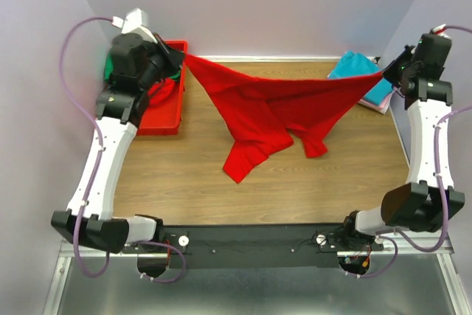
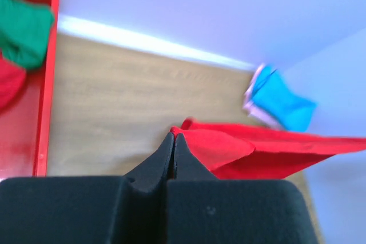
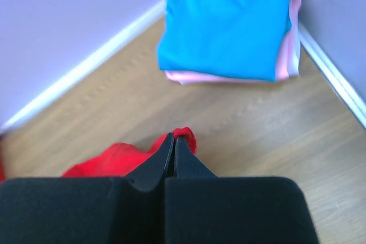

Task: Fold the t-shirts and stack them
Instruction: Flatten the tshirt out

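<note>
A bright red t-shirt (image 1: pixel 273 112) hangs stretched above the wooden table between both arms, its lower part drooping to the tabletop. My left gripper (image 1: pixel 183 57) is shut on the shirt's left corner near the red bin; the left wrist view shows its jaws (image 2: pixel 173 136) pinched on red cloth (image 2: pixel 251 150). At the far right my right gripper (image 1: pixel 383 73) is shut on the other corner, where red cloth (image 3: pixel 114 161) bunches at the closed tips (image 3: pixel 174 136). A folded teal t-shirt (image 3: pixel 229 24) lies on a pink one (image 3: pixel 289 55) in the back right corner.
A red plastic bin (image 1: pixel 166 112) stands at the back left and holds a green t-shirt (image 2: pixel 26 27) and more red cloth (image 2: pixel 8 81). Lilac walls close in the table on three sides. Bare wood (image 1: pixel 177 182) shows in front of the hanging shirt.
</note>
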Controlling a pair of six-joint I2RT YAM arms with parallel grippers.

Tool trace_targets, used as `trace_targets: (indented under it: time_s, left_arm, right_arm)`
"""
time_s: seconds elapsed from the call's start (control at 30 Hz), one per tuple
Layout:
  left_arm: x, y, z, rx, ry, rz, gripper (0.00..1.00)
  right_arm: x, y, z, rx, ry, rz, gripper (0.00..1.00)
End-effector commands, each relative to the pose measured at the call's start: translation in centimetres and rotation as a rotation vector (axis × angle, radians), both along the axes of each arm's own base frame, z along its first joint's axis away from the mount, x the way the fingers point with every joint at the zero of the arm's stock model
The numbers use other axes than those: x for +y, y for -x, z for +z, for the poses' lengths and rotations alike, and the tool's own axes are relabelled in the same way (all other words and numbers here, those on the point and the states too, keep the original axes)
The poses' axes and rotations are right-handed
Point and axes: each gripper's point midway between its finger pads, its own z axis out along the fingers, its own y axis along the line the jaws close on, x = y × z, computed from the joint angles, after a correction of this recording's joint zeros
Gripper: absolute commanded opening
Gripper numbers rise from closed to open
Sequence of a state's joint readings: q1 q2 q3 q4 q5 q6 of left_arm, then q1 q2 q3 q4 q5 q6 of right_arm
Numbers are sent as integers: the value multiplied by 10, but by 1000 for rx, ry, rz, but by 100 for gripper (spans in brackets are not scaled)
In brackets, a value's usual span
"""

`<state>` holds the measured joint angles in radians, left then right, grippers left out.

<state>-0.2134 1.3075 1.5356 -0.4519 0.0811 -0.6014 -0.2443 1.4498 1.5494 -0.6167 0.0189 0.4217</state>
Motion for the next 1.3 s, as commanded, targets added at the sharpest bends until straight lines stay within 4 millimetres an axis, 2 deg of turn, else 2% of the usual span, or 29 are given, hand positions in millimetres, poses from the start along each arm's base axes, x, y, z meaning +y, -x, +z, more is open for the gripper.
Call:
trace_targets:
  time_s: [0.0,0.07,0.13,0.27,0.3,0.43,0.5,0.53,0.63,0.73,0.8,0.83,0.9,0.93,1.03,1.07,1.13,1.17,1.2,1.23,1.27]
  left_arm:
    - [12,35,85,-177,79,17,0]
    - [18,62,132,-299,112,20,0]
    - [24,81,161,-383,137,35,0]
    - [41,143,224,-584,183,52,0]
    - [42,148,227,-595,187,51,0]
    - [52,200,268,-730,219,49,0]
    - [59,220,282,-779,231,61,0]
    - [64,234,293,-819,240,73,0]
    - [70,257,314,-893,250,79,0]
    - [70,263,326,-936,250,72,0]
    - [61,243,320,-904,235,44,0]
    - [50,221,309,-860,226,7,0]
    - [36,191,291,-796,209,-34,0]
    - [24,160,271,-726,192,-69,0]
    - [7,117,240,-630,157,-118,0]
    - [-1,95,226,-586,144,-138,0]
    - [-8,76,217,-568,114,-153,0]
    - [-15,56,206,-545,95,-169,0]
    - [-17,48,204,-541,90,-172,0]
    - [-20,45,211,-556,87,-179,0]
    - [-27,26,201,-530,76,-200,0]
  right_arm:
    - [5,25,68,-131,9,-14,2]
    - [8,40,104,-218,20,-23,2]
    - [10,52,128,-281,29,-31,2]
    - [13,92,177,-415,62,-73,2]
    - [15,99,184,-439,65,-74,2]
    - [15,137,224,-555,105,-123,2]
    - [15,152,238,-595,125,-142,2]
    - [14,165,252,-635,142,-163,2]
    - [13,184,275,-698,166,-197,2]
    - [12,187,284,-718,172,-206,2]
    - [10,178,280,-704,164,-201,2]
    - [9,164,266,-664,153,-189,2]
    - [8,148,248,-615,136,-175,2]
    - [8,136,230,-574,119,-159,2]
    - [8,112,200,-500,92,-131,1]
    - [6,105,191,-480,86,-131,1]
    - [2,87,164,-414,67,-135,1]
    - [1,80,157,-400,59,-134,1]
    - [0,72,146,-376,50,-131,1]
    - [-1,58,133,-341,36,-121,1]
    - [-2,51,129,-334,31,-115,1]
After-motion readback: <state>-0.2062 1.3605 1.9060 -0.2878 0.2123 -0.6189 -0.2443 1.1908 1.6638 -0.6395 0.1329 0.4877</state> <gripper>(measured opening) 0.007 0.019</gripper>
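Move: Each hand already pinches an upper corner of the red t-shirt, about 48 cm apart, with the cloth stretched between them. Its bunched lower part lies roughly 20 cm to the right of the left hand, 7 cm back and 36 cm below; from the right hand it is 28 cm left, 9 cm back and 27 cm below. The red bin is some 12 cm ahead and 17 cm left of the left hand, 35 cm down. The folded stack is about 12 cm ahead and 4 cm right of the right hand, 27 cm down. Keeping their pinches on the t-shirt's corners, both hands swing it up and back towards the bases, rising some 30 cm, the left drawing back farther than the right, wrists tipping the fingers up by about 45 to 50 degrees. They then whip forward and down together, wrists tipping back down, the left reaching farther forward. ##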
